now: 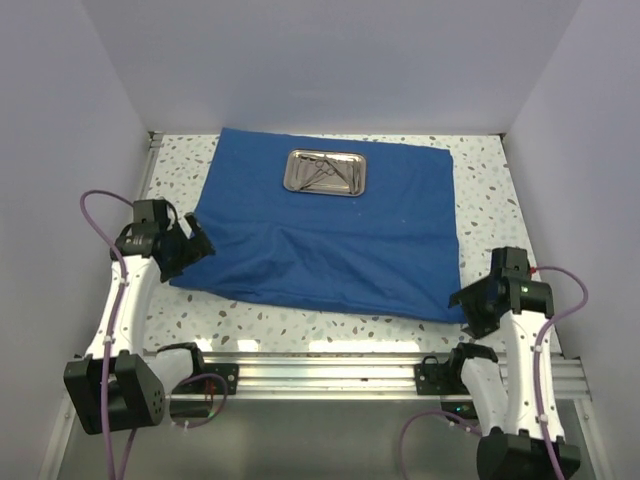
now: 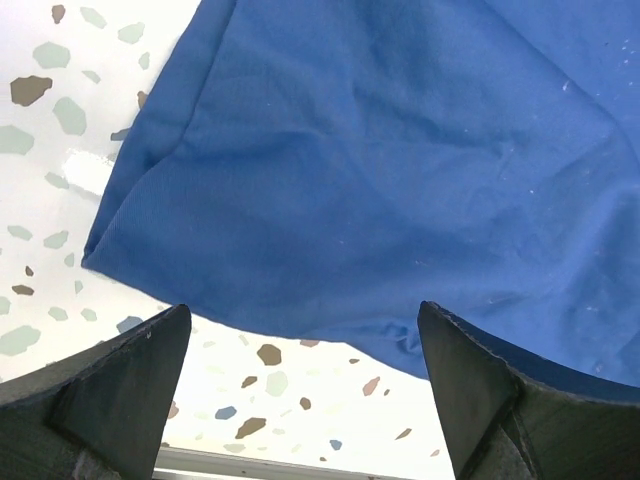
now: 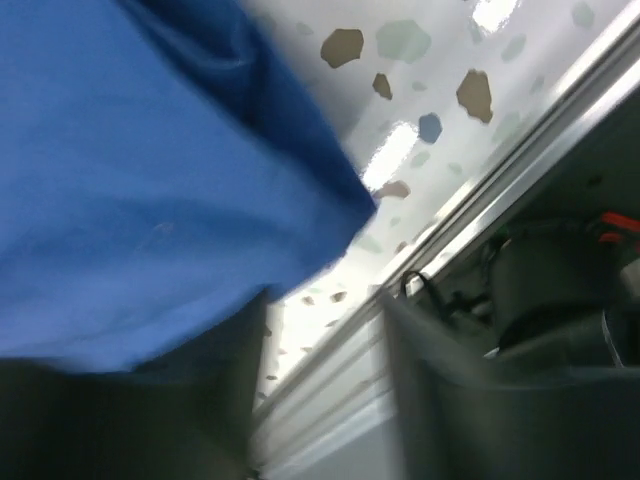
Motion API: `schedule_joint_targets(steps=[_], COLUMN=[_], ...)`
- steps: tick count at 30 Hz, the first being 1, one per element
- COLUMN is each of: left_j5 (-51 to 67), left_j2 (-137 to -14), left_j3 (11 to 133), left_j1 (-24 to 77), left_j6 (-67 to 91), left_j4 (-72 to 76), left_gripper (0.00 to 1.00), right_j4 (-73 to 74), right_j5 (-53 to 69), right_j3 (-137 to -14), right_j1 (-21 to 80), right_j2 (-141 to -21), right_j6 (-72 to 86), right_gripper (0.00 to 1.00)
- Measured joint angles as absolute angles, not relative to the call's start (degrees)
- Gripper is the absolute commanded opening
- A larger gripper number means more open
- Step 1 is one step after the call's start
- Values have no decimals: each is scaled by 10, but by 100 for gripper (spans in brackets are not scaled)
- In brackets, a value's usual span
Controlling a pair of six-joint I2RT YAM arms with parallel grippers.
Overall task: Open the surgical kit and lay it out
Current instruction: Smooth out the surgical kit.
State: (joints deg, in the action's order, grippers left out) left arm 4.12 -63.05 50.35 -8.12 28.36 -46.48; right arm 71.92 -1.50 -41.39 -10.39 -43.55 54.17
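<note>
The royal-blue cloth [image 1: 330, 235] of the surgical kit lies spread over the speckled table. On its far part sits the small steel tray [image 1: 290, 172] with several thin instruments [image 1: 322, 172] inside. My left gripper [image 1: 200, 245] hovers at the cloth's near-left corner. In the left wrist view it [image 2: 305, 400] is open, with bare table between the fingers and the cloth [image 2: 380, 180] just ahead. My right gripper [image 1: 462, 300] is at the near-right corner. The blurred right wrist view shows its jaws [image 3: 325, 390] apart, nothing between them, and the cloth corner [image 3: 150, 180] beside one finger.
An aluminium rail [image 1: 320, 372] runs along the table's near edge between the arm bases, also close behind the right gripper as the rail [image 3: 480, 190]. White walls enclose the table on three sides. Purple cables loop off both arms.
</note>
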Motion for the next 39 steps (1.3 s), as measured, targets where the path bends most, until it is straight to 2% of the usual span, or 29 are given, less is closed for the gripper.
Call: schedule_joint_targets(steps=[1, 3, 6, 10, 15, 18, 24, 25, 27, 28, 30, 35, 39], left_j5=[41, 42, 43, 49, 57, 50, 26, 22, 12, 9, 3, -11, -55], left_j2=[-625, -606, -566, -539, -540, -552, -589, -595, -616, -630, -661, -693, -622], left_j3=[503, 491, 444, 396, 377, 377, 377, 377, 378, 380, 385, 413, 453], left_j1=[-81, -81, -81, -82, -82, -82, -82, -82, -82, -82, -82, -82, -80], left_j6=[286, 295, 309, 336, 371, 384, 403, 406, 415, 416, 421, 419, 425], left_j4=[-467, -466, -464, -463, -455, -453, -437, -431, -417, -409, -396, -398, -479], left_gripper=[100, 100, 100, 91, 88, 82, 60, 53, 46, 35, 0, 0, 0], right_j4=[735, 754, 760, 761, 760, 758, 758, 759, 759, 759, 759, 759, 760], right_j5=[-16, -20, -27, -36, -31, -20, -15, -15, -15, -15, -14, -17, -29], right_j3=[-428, -468, -534, -597, -631, -633, -630, -629, -628, -628, -628, -628, -629], right_j1=[-104, -104, -100, -81, -68, -64, -47, -43, -37, -34, -29, -19, -12], right_j2=[-426, -425, -452, -492, -523, -524, -504, -498, -492, -490, -488, -487, -485], right_j6=[542, 531, 521, 508, 501, 501, 501, 501, 501, 500, 500, 498, 499], right_gripper=[79, 82, 82, 82, 82, 82, 82, 82, 82, 82, 82, 82, 85])
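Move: The left gripper is open above the surgical kit's blue wrap; the stretch of near edge it wants lies about 7 cm below and 3 cm back, with the wrap's near-left corner some 7 cm to its left and 1 cm back. The tray sits roughly 27 cm ahead and 27 cm to the right. From the right gripper, the near-right corner is 2 cm right and 5 cm below, while that left edge stretch is about 54 cm left and 9 cm ahead. Draw the left gripper back about 4 cm as it sinks, then push on down and a little forward onto the wrap's near edge, turning some 15 degrees counter-clockwise and shutting the fingers to pinch it; lift about 4 cm with it held, easing back and left. Meanwhile open the right gripper wide and take it up about 10 cm and 4 cm forward, away from the near-right corner. ##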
